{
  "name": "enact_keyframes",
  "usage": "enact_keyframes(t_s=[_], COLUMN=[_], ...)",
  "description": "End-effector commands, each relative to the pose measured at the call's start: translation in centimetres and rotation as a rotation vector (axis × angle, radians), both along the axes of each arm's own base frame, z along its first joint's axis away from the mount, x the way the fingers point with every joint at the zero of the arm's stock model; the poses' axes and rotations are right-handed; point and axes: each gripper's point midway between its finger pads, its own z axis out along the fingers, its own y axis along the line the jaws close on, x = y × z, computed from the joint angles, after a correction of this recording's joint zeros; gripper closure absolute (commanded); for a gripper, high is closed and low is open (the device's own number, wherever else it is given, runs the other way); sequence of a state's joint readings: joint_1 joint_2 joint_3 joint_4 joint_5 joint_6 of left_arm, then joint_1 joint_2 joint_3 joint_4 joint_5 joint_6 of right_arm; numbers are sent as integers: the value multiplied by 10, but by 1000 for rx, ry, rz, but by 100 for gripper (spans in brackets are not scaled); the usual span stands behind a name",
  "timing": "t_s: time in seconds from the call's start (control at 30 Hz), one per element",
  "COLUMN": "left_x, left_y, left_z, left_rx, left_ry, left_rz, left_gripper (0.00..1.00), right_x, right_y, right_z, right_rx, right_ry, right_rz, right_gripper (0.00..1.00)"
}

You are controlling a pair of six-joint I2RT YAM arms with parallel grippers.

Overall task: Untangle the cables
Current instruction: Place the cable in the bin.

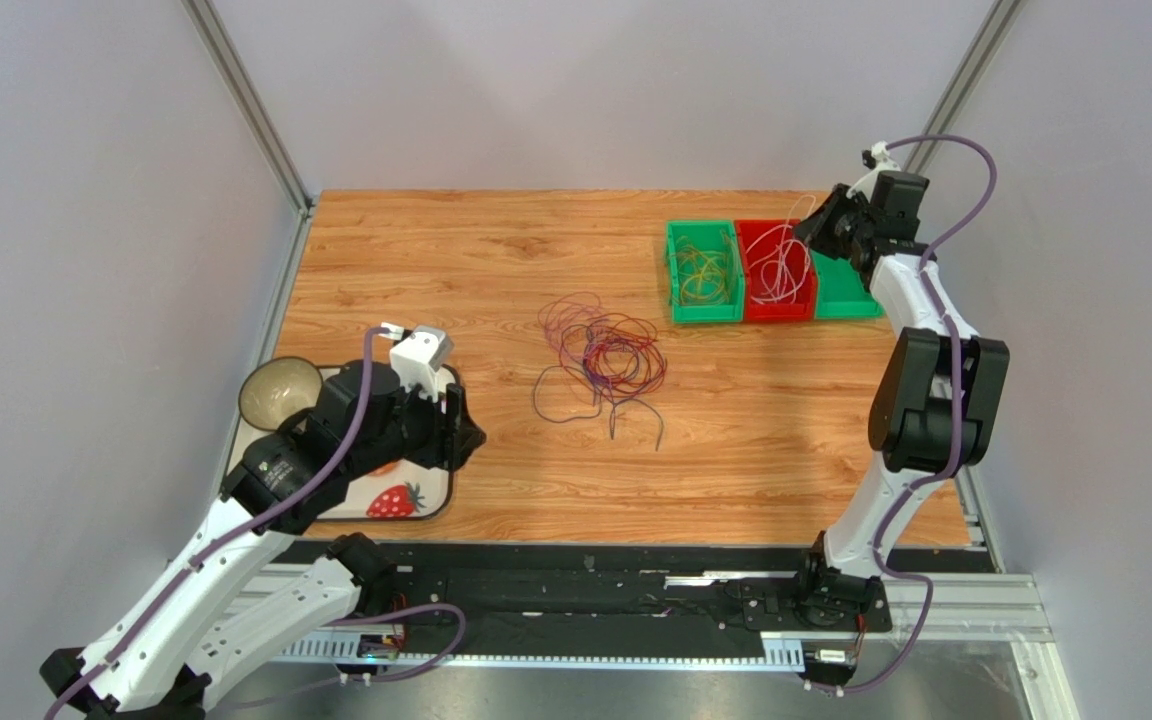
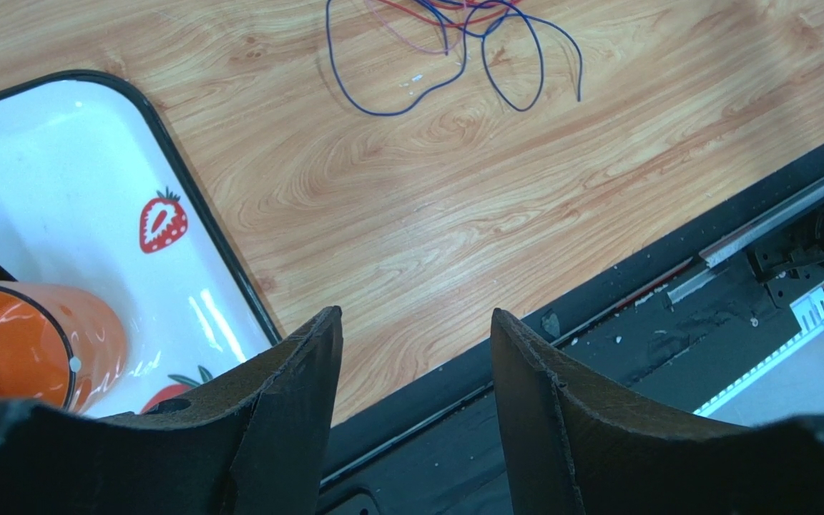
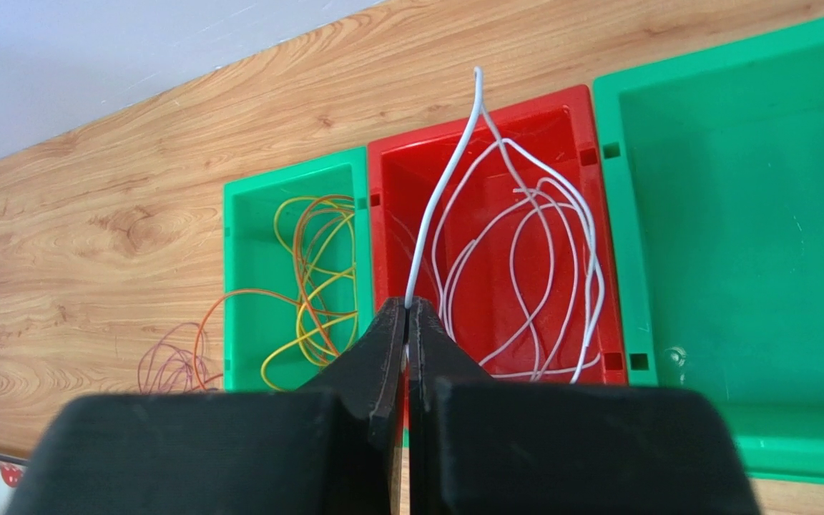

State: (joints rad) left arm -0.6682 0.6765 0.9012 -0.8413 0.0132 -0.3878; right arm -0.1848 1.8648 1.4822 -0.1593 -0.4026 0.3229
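Observation:
A loose tangle of red, purple and dark cables (image 1: pixel 603 360) lies mid-table; its near loops show in the left wrist view (image 2: pixel 459 54). My right gripper (image 1: pixel 823 225) (image 3: pixel 407 311) is shut on a white cable (image 3: pixel 443 204) and holds it above the red bin (image 3: pixel 567 118), where more white cables (image 1: pixel 781 267) lie. Yellow and orange cables (image 3: pixel 314 274) lie in the left green bin (image 1: pixel 704 273). My left gripper (image 1: pixel 462 428) (image 2: pixel 411 327) is open and empty, above the table's near edge beside the strawberry tray (image 2: pixel 83 182).
A second green bin (image 3: pixel 739 215) right of the red one holds nothing I can see. A bowl (image 1: pixel 280 392) and an orange cup (image 2: pixel 29 349) sit on the tray (image 1: pixel 417 503). A black rail (image 1: pixel 612 578) runs along the near edge.

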Motion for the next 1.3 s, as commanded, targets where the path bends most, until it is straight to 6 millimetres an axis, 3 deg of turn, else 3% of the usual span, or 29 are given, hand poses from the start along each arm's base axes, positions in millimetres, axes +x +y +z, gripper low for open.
enact_keyframes(t_s=[0.0, 0.5, 1.0, 1.27], left_x=[2, 3, 2, 1], left_y=[-1, -1, 0, 0], left_z=[4, 4, 4, 7], left_rx=[-12, -9, -9, -20], left_ry=[-10, -8, -10, -21], left_rz=[12, 14, 13, 14], left_gripper=[38, 39, 39, 39], right_x=[10, 20, 31, 30], right_y=[-3, 1, 26, 22], right_z=[14, -40, -63, -63], right_rx=[1, 9, -63, -85], right_ry=[-52, 71, 145, 186], right_rz=[-9, -9, 30, 7], right_gripper=[100, 100, 100, 99])
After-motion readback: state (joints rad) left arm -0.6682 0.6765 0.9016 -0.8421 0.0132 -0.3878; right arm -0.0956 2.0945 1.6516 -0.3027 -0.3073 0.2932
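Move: The red bin, where the white cable in my right fingers is going, has its middle about 5 cm ahead of my right hand, straight in line and some 14 cm below. The green bin with the yellow cable stands about 13 cm to the left of the red bin and the empty green one about 12 cm to its right. The remaining tangle lies some 29 cm left and 9 cm back. From my left hand, the red bin is roughly 42 cm ahead and 48 cm right. With my right fingers still shut on the white cable, I lower it over the red bin, about 7.5 cm in all and mostly in the first half. As the descent eases I slip some 3 cm left and a couple forward over the bin, tipping my fingers about 10 degrees further down, and I don't open. ##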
